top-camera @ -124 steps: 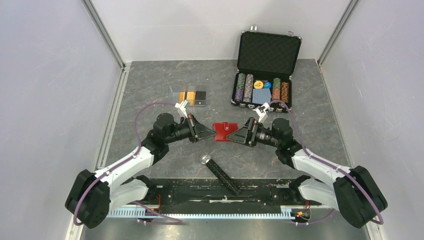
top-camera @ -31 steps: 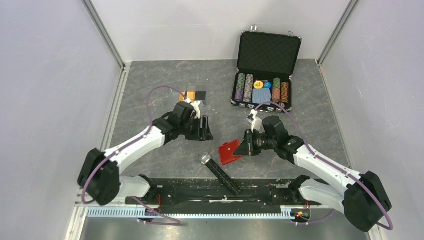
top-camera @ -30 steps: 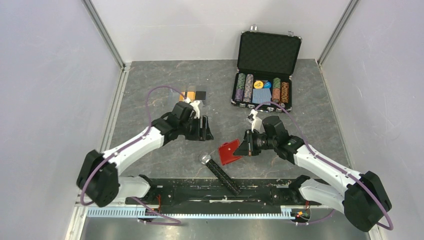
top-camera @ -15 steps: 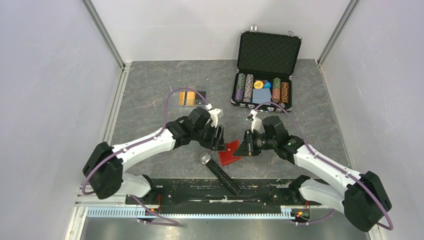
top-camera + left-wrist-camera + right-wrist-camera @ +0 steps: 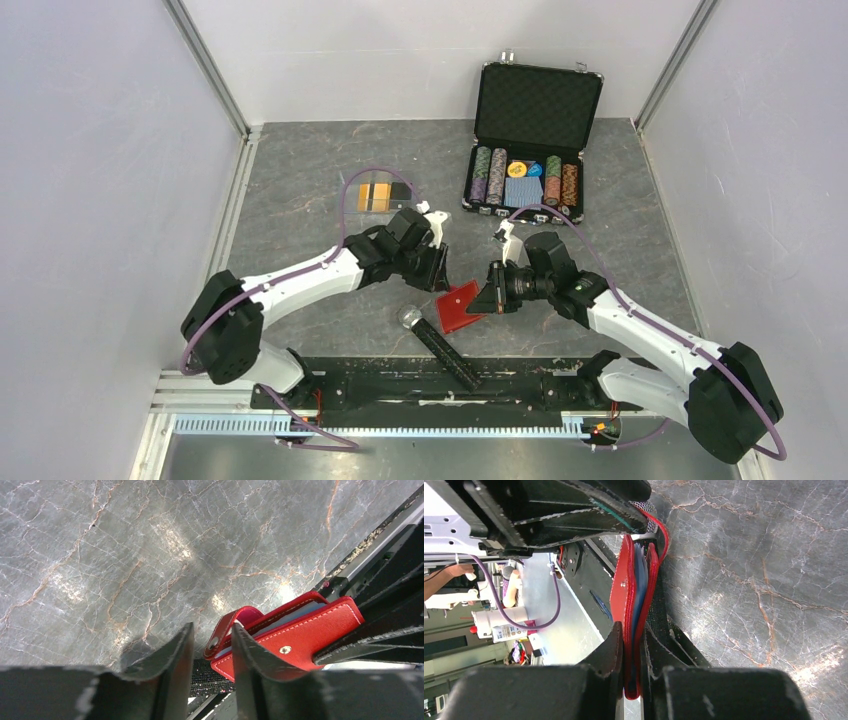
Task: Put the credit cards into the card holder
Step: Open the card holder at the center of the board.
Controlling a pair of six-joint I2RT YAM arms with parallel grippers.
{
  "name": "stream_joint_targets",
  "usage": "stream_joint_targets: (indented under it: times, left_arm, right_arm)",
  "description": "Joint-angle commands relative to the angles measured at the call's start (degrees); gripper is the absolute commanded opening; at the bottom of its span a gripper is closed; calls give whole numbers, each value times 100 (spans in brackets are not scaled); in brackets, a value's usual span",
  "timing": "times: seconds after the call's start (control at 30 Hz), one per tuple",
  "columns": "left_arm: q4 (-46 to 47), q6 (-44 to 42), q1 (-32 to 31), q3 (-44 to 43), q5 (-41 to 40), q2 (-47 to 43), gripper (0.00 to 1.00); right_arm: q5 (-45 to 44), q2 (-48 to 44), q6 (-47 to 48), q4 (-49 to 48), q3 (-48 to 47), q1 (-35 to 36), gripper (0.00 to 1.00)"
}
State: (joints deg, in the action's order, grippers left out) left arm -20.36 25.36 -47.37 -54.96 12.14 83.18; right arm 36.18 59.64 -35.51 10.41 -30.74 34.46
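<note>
The red card holder is held on edge just above the table, and my right gripper is shut on its folded spine. In the right wrist view the right gripper pinches the card holder, with blue-grey sleeves showing between the red covers. My left gripper is at the holder's upper left corner. Its jaws stand apart in the left wrist view, and the closing tab of the card holder lies in the gap. The credit cards, orange and black, lie flat at the back left.
An open black poker-chip case stands at the back right. A black glittery stick with a silvery end lies just in front of the holder. The arms' base rail runs along the near edge. Walls close off both sides.
My left arm has moved down to the holder's tab, and its jaws are closing. The right arm has moved down and closed, gripping the holder.
</note>
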Motion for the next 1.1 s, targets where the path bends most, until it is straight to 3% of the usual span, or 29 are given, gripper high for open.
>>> stream_joint_targets:
  times: [0.0, 0.1, 0.2, 0.3, 0.33, 0.43, 0.53, 0.63, 1.07]
  left_arm:
    - [138, -421, -9, -299, 153, 186, 36]
    - [138, -455, -4, -306, 309, 212, 25]
    - [138, -480, -8, -255, 332, 120, 4]
    - [53, -495, -6, -217, 175, -70, 2]
    - [-20, -509, -3, -240, 137, -143, 2]
    - [-344, -639, -3, -430, 71, -416, 2]
    - [-790, -921, -3, -792, 100, -676, 2]
    - [-1315, -1292, -8, -1260, 255, -852, 2]
    - [-2755, -1930, -9, -2819, 792, -646, 2]
  right_arm:
    - [137, -42, 105, -131, -239, 25, 0]
    - [126, -35, 108, -133, -243, 26, 0]
    - [109, -29, 124, -135, -248, 25, 0]
    - [36, -22, 169, -136, -256, 26, 2]
    - [-2, -22, 201, -121, -269, 24, 10]
    - [-198, -34, 441, 60, -482, 25, 49]
    - [-520, -86, 792, 388, -886, 26, 80]
    - [-756, -142, 1185, 695, -1338, 26, 97]
    - [-812, -177, 2350, 842, -2295, 25, 98]
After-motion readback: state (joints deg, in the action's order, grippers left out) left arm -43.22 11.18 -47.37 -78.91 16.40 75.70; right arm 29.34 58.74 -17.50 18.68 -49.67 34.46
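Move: The card holder's loose red strap sits right between the left hand's half-open fingertips, about 1 cm back and 1 cm right. The card holder's middle lies some 3 cm back, 3 cm right and 1 cm below. The microphone on the table is about 8 cm back, level sideways and 10 cm down; the credit cards are roughly 24 cm ahead, 15 cm left. From the right hand, still pinching its edge, the card holder's middle lies about 4 cm left, level fore and aft, 2 cm below. The left fingers sink a little and shut on the card holder's strap while the right hand holds still, keeping its pinch; then the left hand rises about 15 cm with the strap, turning slightly clockwise. As that lift starts the right fingers open wide and let go, and the right hand follows up some 10 cm and forward about 5 cm, its fingertips swinging forward by roughly 25 degrees. ##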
